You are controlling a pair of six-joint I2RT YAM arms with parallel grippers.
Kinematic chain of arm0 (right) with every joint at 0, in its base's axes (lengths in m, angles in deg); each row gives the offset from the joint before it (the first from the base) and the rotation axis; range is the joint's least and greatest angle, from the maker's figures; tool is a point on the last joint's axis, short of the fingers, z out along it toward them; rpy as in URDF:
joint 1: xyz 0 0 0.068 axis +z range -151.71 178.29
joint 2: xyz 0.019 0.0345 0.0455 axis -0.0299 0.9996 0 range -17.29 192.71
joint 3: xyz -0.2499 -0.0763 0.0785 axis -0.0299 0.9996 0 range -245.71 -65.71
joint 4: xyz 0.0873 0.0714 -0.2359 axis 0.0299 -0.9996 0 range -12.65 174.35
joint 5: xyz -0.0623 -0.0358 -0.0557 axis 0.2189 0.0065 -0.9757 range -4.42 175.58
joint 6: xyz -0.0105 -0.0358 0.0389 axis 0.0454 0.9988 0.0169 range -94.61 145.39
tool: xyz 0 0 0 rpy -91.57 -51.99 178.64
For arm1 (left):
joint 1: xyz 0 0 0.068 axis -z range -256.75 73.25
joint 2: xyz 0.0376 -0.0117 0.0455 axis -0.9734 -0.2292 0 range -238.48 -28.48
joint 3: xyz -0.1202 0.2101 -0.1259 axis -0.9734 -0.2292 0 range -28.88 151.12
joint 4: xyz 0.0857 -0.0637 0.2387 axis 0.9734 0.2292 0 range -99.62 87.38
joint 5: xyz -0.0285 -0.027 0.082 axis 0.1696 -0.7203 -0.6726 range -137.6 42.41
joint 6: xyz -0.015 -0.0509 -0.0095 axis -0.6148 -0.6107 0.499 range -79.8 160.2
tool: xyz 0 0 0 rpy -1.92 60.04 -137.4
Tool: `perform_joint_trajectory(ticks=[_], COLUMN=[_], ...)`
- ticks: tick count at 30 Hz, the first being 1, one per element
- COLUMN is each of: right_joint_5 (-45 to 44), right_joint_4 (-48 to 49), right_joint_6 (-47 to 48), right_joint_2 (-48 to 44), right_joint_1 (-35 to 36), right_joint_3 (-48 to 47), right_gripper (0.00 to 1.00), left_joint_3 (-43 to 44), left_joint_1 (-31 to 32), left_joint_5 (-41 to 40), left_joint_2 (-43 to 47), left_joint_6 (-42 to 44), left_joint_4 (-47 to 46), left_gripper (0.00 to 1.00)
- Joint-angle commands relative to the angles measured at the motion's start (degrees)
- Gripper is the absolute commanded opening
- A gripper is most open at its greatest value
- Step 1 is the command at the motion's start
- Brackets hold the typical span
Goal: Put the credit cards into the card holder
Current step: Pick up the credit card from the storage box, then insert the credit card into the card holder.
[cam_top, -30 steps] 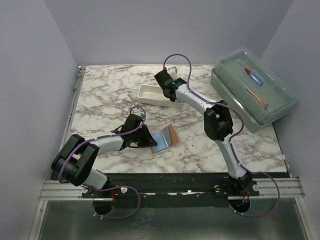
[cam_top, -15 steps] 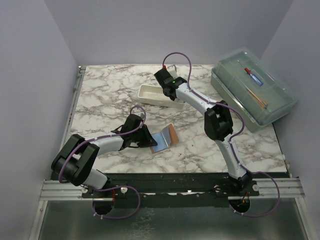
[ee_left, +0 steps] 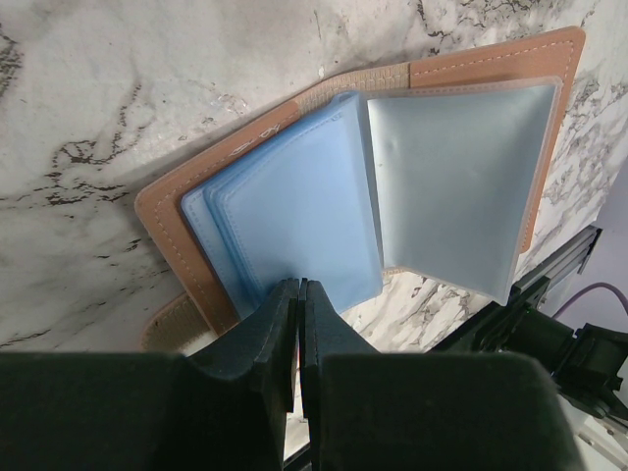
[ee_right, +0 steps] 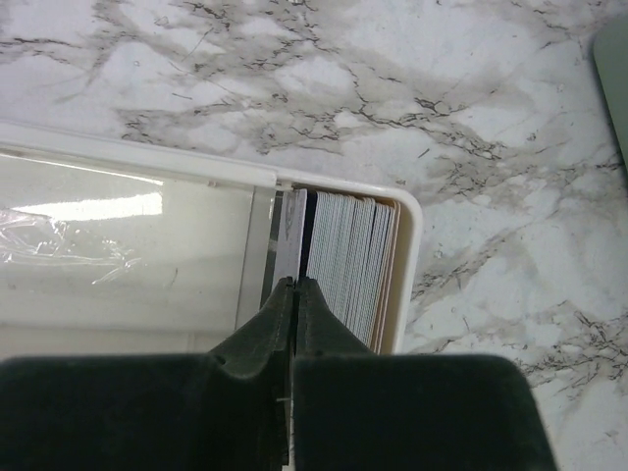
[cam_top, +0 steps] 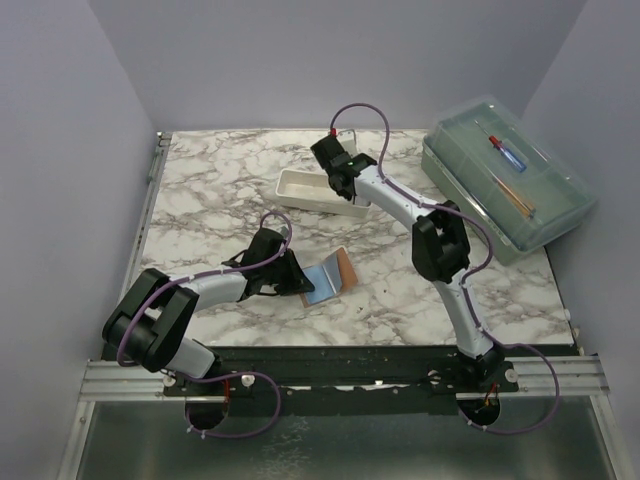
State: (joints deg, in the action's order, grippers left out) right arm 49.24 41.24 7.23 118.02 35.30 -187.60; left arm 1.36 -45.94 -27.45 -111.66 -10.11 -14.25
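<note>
The card holder (cam_top: 336, 268) lies open on the marble, tan outside with blue-grey panels (ee_left: 294, 206) inside. My left gripper (ee_left: 297, 287) is shut on the lower edge of its blue left panel, holding it at the near side (cam_top: 297, 277). Several credit cards (ee_right: 351, 257) stand on edge in a stack at the right end of the white tray (ee_right: 412, 245). My right gripper (ee_right: 294, 285) is shut on the leftmost card (ee_right: 291, 231), which leans slightly away from the stack. From above, that gripper (cam_top: 340, 188) hangs over the tray's right end.
A clear divider (ee_right: 257, 257) stands in the tray just left of the cards. The large clear lidded box (cam_top: 508, 178) with tools inside sits at the back right. The tray (cam_top: 296, 189) lies behind the card holder, near the table's middle.
The right gripper's jaws have closed onto one card in the tray, and its wrist has shifted slightly. The left gripper and the card holder have not moved.
</note>
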Motion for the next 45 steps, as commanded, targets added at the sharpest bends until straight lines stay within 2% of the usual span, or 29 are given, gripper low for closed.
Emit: perform_joint_trajectory(ticks=[1,6,9,15,18,21,29,36,41,45], right_joint_5=[2.43,5.15,11.2,45.82,55.24,64.43,66.56,58.74,57.6,61.16], right_joint_4=[2.94,9.26,13.52,27.58,33.25,39.78,50.51,41.8,39.75,41.49], right_joint_6=[-2.96,-3.17,-2.02,2.25,-1.43,-6.38,-12.95,-12.49,-11.87,-10.59], right_joint_2=[-7.78,-16.01,-23.34,-42.78,-49.3,-50.29,-49.08,-43.69,-42.91,-41.82], right_joint_1=[-0.19,-0.23,-0.19,-0.24,-0.21,-0.13,-0.02,0.25,0.17,-0.25], right_joint_3=[4.2,12.83,20.61,46.87,57.55,65.15,74.28,70.97,71.02,71.06], right_gripper=[0.0,0.0,0.0,0.0,0.0,0.0,0.0,0.0,0.0,0.0], left_joint_3=[-1.15,-1.07,-0.89,-0.83,-0.88,-0.61,-0.08,0.52,0.18,0.26], left_joint_1=[-0.13,-0.13,-0.13,-0.13,-0.13,-0.13,-0.13,-0.13,-0.13,-0.13], left_joint_5=[-0.1,-0.01,0.06,0.07,-0.18,-0.56,-1.23,-2.01,-2.27,-2.38], left_joint_2=[-0.01,1.01,0.78,-0.2,-0.52,-1.12,-1.47,-1.26,-1.36,-1.47], left_joint_6=[1.0,0.94,0.91,1.21,1.19,1.55,1.85,2.12,2.05,2.16], left_joint_4=[1.87,2.34,2.34,2.47,2.6,3.33,4.51,6.37,6.67,6.75], left_gripper=[0.11,0.12,0.13,0.13,0.12,0.12,0.12,0.12,0.12,0.12])
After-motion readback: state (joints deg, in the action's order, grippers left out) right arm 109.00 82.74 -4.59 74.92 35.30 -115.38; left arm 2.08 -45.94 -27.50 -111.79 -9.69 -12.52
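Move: The right hand has its fingertips shut on a card at the right end of the white storage box. The card holder lies open on the table about 26 cm back and 8 cm to its left, some 6 cm lower; the holder's blue sleeves are 28 cm back and 10 cm left. The remaining cards stand roughly 2 cm to the hand's right and level ahead, and the box's middle about 8 cm to its left. From the left hand the holder's middle lies some 3 cm ahead and 6 cm right. Keeping its pinch on the card, the right hand draws it up out of the storage box, carries it about 24 cm back and 5 cm left in an arc some 9 cm high, then sinks about 11 cm to the holder's clear pocket. On the way the wrist rolls and swings counter-clockwise, so the fingers go from pointing forward-down to left-down. The left fingertips stay on the blue sleeves. ##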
